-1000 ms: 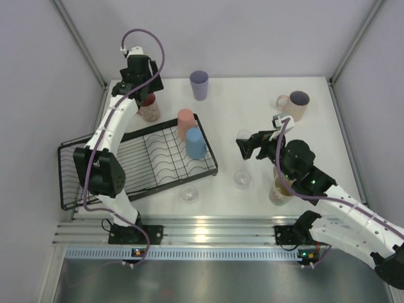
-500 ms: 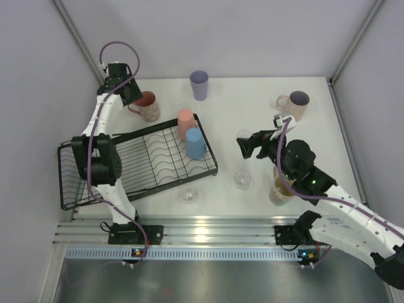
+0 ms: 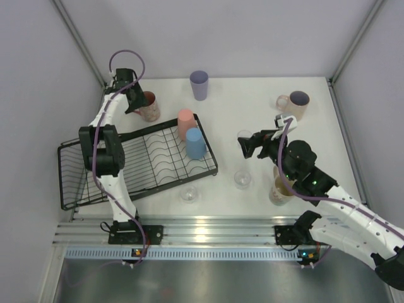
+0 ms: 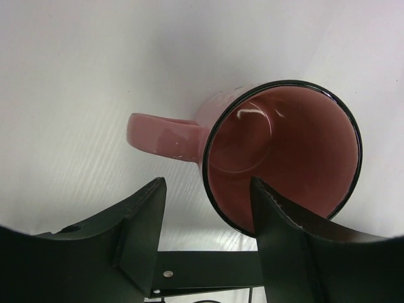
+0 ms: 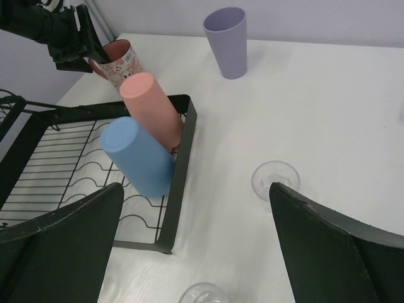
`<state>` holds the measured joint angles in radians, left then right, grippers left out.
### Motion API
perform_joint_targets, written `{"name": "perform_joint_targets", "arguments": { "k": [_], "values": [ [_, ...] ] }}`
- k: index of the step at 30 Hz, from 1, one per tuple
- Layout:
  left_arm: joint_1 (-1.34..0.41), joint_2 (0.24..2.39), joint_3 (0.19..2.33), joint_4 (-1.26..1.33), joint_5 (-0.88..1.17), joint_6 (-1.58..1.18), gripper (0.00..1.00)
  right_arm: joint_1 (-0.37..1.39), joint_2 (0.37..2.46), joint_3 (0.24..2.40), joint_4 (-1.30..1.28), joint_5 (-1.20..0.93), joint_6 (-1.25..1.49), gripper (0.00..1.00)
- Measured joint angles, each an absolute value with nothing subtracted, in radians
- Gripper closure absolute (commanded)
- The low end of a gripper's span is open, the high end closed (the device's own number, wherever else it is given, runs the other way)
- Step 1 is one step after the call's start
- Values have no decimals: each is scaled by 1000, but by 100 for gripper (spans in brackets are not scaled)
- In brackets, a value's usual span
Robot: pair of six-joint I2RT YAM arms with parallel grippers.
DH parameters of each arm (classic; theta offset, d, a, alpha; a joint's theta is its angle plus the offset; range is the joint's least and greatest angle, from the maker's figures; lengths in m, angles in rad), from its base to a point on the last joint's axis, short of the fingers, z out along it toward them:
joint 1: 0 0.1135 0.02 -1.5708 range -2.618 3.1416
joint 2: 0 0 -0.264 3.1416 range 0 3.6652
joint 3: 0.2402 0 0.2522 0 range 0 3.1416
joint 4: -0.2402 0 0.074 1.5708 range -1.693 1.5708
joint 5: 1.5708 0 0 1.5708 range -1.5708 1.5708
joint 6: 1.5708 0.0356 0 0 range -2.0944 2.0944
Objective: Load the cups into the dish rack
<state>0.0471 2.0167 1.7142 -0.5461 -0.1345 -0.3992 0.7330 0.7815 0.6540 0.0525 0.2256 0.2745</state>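
Observation:
A pink mug (image 4: 278,145) stands upright at the table's far left, just behind the black dish rack (image 3: 136,165). My left gripper (image 4: 207,184) is open astride its rim, one finger (image 4: 287,240) inside the mug and the other outside, below the handle. A salmon tumbler (image 3: 185,123) and a blue tumbler (image 3: 195,143) stand upside down in the rack's right end. A lavender tumbler (image 3: 199,84) stands at the back. My right gripper (image 5: 196,189) hangs wide open over the table's middle, holding nothing, above a clear glass (image 5: 276,179).
A cream mug with a dark inside (image 3: 293,104) stands at the back right. Another mug (image 3: 278,189) sits partly under my right arm. Two clear glasses (image 3: 242,179) (image 3: 188,194) stand near the rack's front right corner. Grey walls close in both sides.
My left gripper swung off the mug to the left, then came back onto its rim, its jaws narrowing. The right arm has stayed put.

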Motion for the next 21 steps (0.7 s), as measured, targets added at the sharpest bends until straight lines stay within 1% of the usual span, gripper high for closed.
{"name": "perform_joint_targets", "arguments": {
  "k": [3, 9, 13, 14, 16, 17, 19, 20, 21],
  "values": [
    [47, 2022, 1719, -546, -124, -402, 45, 733, 781, 654, 52, 227, 272, 1],
    [47, 2056, 1749, -546, -109, -398, 49, 733, 781, 654, 52, 228, 271, 1],
    [47, 2085, 1757, -542, -92, -400, 58, 733, 781, 654, 52, 228, 270, 1],
    [47, 2087, 1760, -542, -86, -400, 66, 733, 781, 654, 52, 228, 270, 1],
    [47, 2091, 1766, -542, -87, -397, 77, 733, 781, 654, 52, 228, 269, 1],
    [48, 2092, 1768, -542, -80, -399, 88, 733, 781, 654, 51, 228, 269, 1],
    [49, 2094, 1769, -555, -69, -395, 98, 733, 781, 654, 52, 228, 269, 1],
    [50, 2094, 1772, -555, -59, -393, 100, 733, 781, 654, 52, 228, 269, 1],
    [50, 2094, 1773, -555, -59, -389, 100, 733, 781, 654, 52, 228, 268, 1]
  ]
}}
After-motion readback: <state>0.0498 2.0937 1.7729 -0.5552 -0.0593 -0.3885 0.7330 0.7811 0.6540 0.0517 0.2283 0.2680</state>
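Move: The red mug's middle is about 4 cm right of the left hand, 2 cm ahead and 4 cm below; its handle points left. Also from that hand, the pink cup stands some 20 cm right and 7 cm back, the blue cup 23 cm right and 14 cm back, the purple cup 25 cm right and 9 cm ahead, all roughly 4 cm lower. From the right hand the mug is about 28 cm ahead, 37 cm left and 19 cm below. Left hand eases 2 cm down and slightly forward-right, closing its fingers to pinch the red mug's left wall. ##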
